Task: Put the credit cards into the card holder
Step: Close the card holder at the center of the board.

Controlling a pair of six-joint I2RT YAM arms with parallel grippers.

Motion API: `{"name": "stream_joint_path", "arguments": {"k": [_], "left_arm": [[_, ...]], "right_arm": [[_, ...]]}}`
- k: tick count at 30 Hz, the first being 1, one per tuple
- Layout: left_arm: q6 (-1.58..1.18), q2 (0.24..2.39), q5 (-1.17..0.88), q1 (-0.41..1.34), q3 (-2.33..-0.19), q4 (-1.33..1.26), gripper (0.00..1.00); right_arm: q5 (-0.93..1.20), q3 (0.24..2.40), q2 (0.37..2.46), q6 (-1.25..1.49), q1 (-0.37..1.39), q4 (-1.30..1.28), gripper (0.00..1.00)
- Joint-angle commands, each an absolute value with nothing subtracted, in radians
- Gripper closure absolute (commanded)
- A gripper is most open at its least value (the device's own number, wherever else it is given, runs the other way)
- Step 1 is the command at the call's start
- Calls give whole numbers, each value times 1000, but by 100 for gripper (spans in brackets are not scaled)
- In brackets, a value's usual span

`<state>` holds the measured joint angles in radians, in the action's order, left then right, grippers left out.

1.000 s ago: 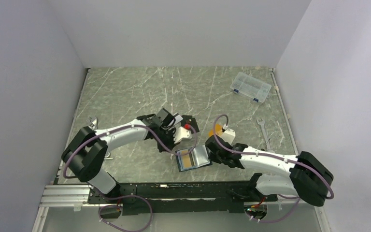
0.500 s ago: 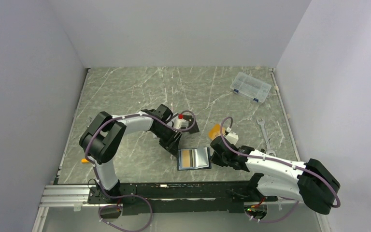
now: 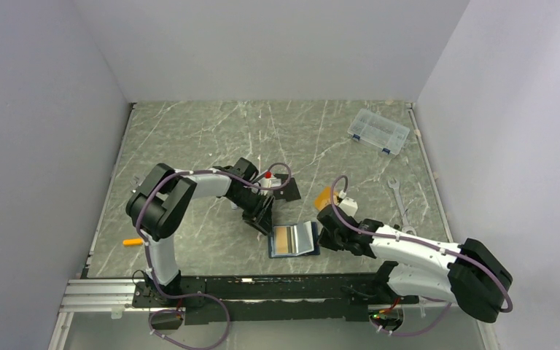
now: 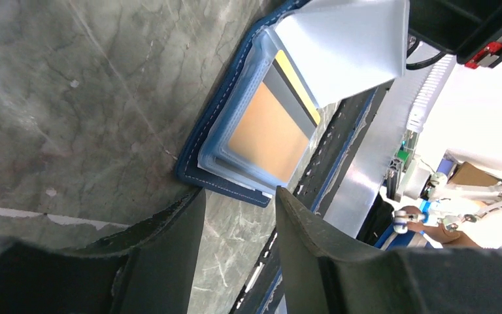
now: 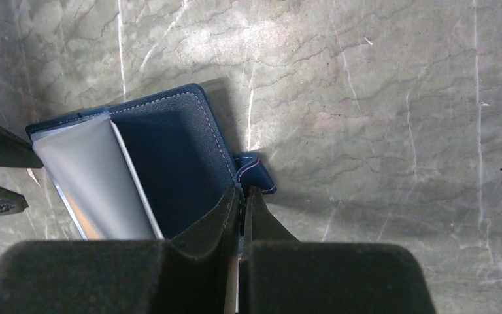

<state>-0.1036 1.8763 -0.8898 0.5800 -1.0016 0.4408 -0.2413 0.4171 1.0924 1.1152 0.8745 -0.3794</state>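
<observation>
The navy card holder [image 3: 294, 239] lies open on the table near the front edge. An orange-gold credit card [image 4: 268, 131] with a dark stripe sits in its clear left pocket. A pale grey leaf [image 5: 95, 176] stands up from the holder's [image 5: 170, 150] fold. My left gripper [image 3: 262, 213] hovers just left of the holder [image 4: 225, 140]; in the left wrist view this gripper [image 4: 240, 191] is open with only table between its fingers. My right gripper [image 5: 243, 191] is shut on the holder's right edge beside the snap tab [image 5: 255, 171], and in the top view it [image 3: 328, 230] sits at that side.
A flat black rectangle [image 3: 286, 188] lies behind the left gripper. A small orange flat piece [image 3: 324, 195] shows behind the right wrist, partly hidden. A clear plastic box [image 3: 379, 131] sits at the back right, a wrench [image 3: 397, 197] at the right, an orange bit [image 3: 133, 241] at the left.
My left gripper has opened and moved a little right toward the holder's left side, its elbow swinging in. The right gripper has kept its hold.
</observation>
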Motion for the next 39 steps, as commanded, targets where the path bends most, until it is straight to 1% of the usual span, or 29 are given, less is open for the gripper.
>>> {"name": "stream_joint_path", "arguments": {"k": [1,7,9,15,20,21,25,26,28,29,30,32,33,36,39], "left_arm": [[-115,1904,-882,598,-1004,320,51],[-160,1887,-893,583,-987,248,57],[-161,1878,-890,578,-978,236,59],[-163,1867,-866,577,-981,219,64],[-170,1864,-870,577,-976,206,66],[-167,1863,-873,576,-976,209,66],[-161,1857,-881,575,-971,208,67],[-159,1857,-884,574,-972,208,68],[-154,1855,-890,570,-973,214,68],[-149,1853,-891,567,-975,217,68],[-143,1852,-890,564,-976,223,69],[-128,1850,-889,554,-982,240,69],[-120,1851,-892,546,-987,249,69],[-103,1852,-900,521,-999,270,69],[-97,1843,-903,494,-1005,280,69]], "right_arm": [[-98,361,1070,1053,884,-369,100],[-52,395,888,972,884,-299,100],[-40,422,858,950,884,-302,100],[84,488,869,852,882,-226,100],[166,562,973,777,881,-197,99],[185,582,1010,763,880,-195,91],[253,643,1152,729,880,-168,76],[267,649,1171,725,879,-155,74],[307,651,1205,717,871,-128,73],[335,644,1219,715,863,-108,71],[366,633,1229,716,850,-81,67],[433,609,1250,719,821,-26,49],[458,601,1259,719,806,-8,43],[505,603,1299,711,780,42,39],[513,642,1353,682,780,27,35]]}}
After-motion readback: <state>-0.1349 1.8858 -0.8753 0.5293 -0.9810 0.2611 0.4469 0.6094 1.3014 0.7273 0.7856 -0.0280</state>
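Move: The right hand is shut on the clasp edge of the open card holder. The left half with the cards, which that cover must reach, lies level with it, about 14 cm to the left; the holder's middle is 9 cm to the left. The black cards lie some 19 cm ahead and 12 cm left, the gold cards 15 cm ahead and 2 cm right. From the left hand, hovering at the holder's left edge, the left half's middle is about 5 cm right and 3 cm back, just below. Upward first, drawing back slightly, then left in an arc, the right hand swings the clasp-side cover over towards the card-filled half, ending about 12 cm left and 8 cm up, turning counter-clockwise some 35 degrees with its left side rising. Late in the swing its fingers open wide, letting the cover go. The left hand slides low and forward about 4 cm beside the holder's left edge, fingers narrowing but still open. ##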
